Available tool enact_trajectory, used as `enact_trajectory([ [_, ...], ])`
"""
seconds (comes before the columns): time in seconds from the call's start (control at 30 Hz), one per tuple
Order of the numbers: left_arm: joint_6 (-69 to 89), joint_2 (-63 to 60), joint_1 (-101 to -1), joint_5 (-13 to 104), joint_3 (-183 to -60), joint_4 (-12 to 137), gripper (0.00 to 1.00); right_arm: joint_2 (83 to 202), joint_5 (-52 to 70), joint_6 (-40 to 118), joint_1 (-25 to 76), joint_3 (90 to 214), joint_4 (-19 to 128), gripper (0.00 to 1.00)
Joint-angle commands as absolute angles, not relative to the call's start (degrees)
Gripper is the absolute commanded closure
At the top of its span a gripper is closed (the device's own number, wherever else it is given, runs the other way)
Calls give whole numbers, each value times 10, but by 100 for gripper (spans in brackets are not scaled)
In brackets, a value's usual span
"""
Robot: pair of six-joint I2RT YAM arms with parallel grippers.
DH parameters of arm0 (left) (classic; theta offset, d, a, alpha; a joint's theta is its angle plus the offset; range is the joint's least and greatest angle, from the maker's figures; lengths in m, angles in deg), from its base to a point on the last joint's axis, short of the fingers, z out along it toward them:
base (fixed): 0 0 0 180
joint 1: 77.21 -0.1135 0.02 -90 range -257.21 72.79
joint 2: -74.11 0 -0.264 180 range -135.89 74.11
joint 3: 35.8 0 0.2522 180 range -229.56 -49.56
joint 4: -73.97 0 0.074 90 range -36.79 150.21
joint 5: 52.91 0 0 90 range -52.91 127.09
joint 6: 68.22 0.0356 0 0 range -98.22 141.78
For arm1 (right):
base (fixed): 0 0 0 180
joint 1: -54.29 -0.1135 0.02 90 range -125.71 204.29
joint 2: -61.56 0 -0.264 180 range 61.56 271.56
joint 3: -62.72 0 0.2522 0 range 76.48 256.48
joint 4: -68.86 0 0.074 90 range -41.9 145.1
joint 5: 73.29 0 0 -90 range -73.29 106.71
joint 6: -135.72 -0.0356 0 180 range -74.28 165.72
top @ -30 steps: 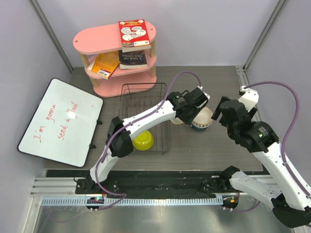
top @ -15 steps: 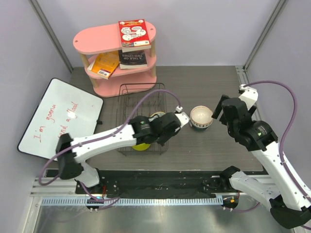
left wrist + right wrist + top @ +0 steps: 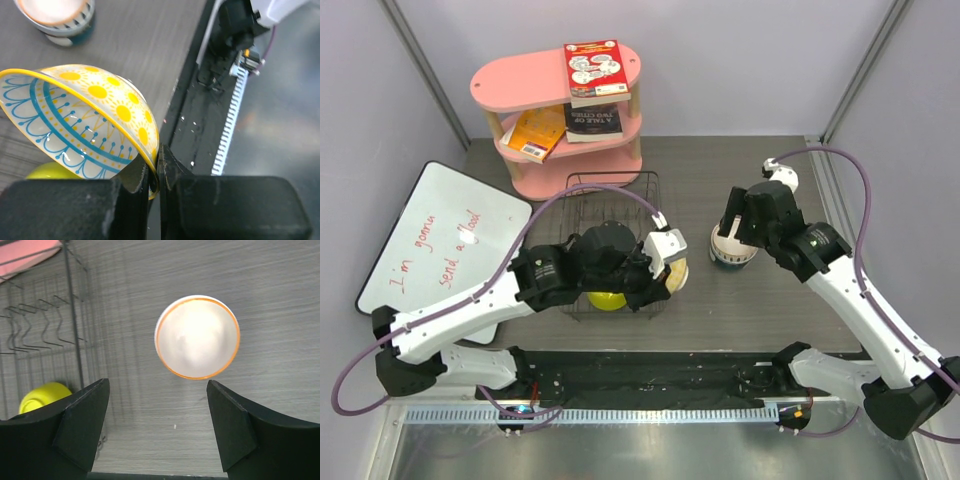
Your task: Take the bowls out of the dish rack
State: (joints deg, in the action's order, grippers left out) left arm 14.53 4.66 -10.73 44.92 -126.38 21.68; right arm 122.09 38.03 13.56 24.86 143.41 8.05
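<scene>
My left gripper [image 3: 159,170] is shut on the rim of a bowl with yellow suns outside and blue lines inside [image 3: 95,125]. It holds the bowl tilted just off the near right corner of the black wire dish rack [image 3: 610,205]. From above, this gripper [image 3: 665,266] and its bowl [image 3: 678,278] show over the rack's right edge. A yellow-green bowl [image 3: 607,299] lies upside down in the rack's near part. A teal-and-white bowl with an orange rim [image 3: 197,337] stands on the table to the right. My right gripper [image 3: 157,390] hovers open above it, touching nothing.
A pink shelf [image 3: 560,90] with books stands behind the rack. A whiteboard [image 3: 445,250] lies at the left. The black rail [image 3: 650,375] runs along the table's near edge. The right arm partly hides the teal-and-white bowl [image 3: 733,252] from above.
My left arm has swung back from beside the teal-and-white bowl to the rack's near right corner. My right gripper has moved left and now hangs over that bowl.
</scene>
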Motion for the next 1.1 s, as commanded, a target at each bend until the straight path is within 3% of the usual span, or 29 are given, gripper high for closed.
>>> enact_trajectory([
  [0.0, 133, 77, -105, 518, -1237, 227, 100, 1226, 332, 149, 251, 1483, 128, 16],
  [0.5, 132, 88, -105, 495, -1188, 219, 100, 1307, 25, 83, 257, 1503, 184, 16],
  [1.07, 160, 53, -105, 437, -1153, 241, 100, 1312, -20, 81, 200, 1459, 181, 18],
])
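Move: The patterned bowl is in the left fingers, held by its rim, its middle about 4 cm to that hand's right, 3 ahead and nearly at its height; the green bowl in the rack lies 11 cm left of that hand, 5 ahead and some 23 below. From the right hand the held bowl is roughly 12 cm left, 13 back and near its height; the stacked bowls stand 4 cm to its right, 2 ahead and 20 below. The right hand, empty and still wide open, swings some 13 cm to the left, away from above the stacked bowls to the rack's right side and nearer the held bowl; it humps up about 3 cm on the way and eases 3 cm back at the end, turning about 30 degrees counter-clockwise and rolling its left side up so that the fingers point forward-left and down. Meanwhile the left hand keeps its pinch on the patterned bowl's rim, drawing back some 3 cm with a little drift left, then mostly sinking, about 9 cm in all, near the rack's front right corner. ##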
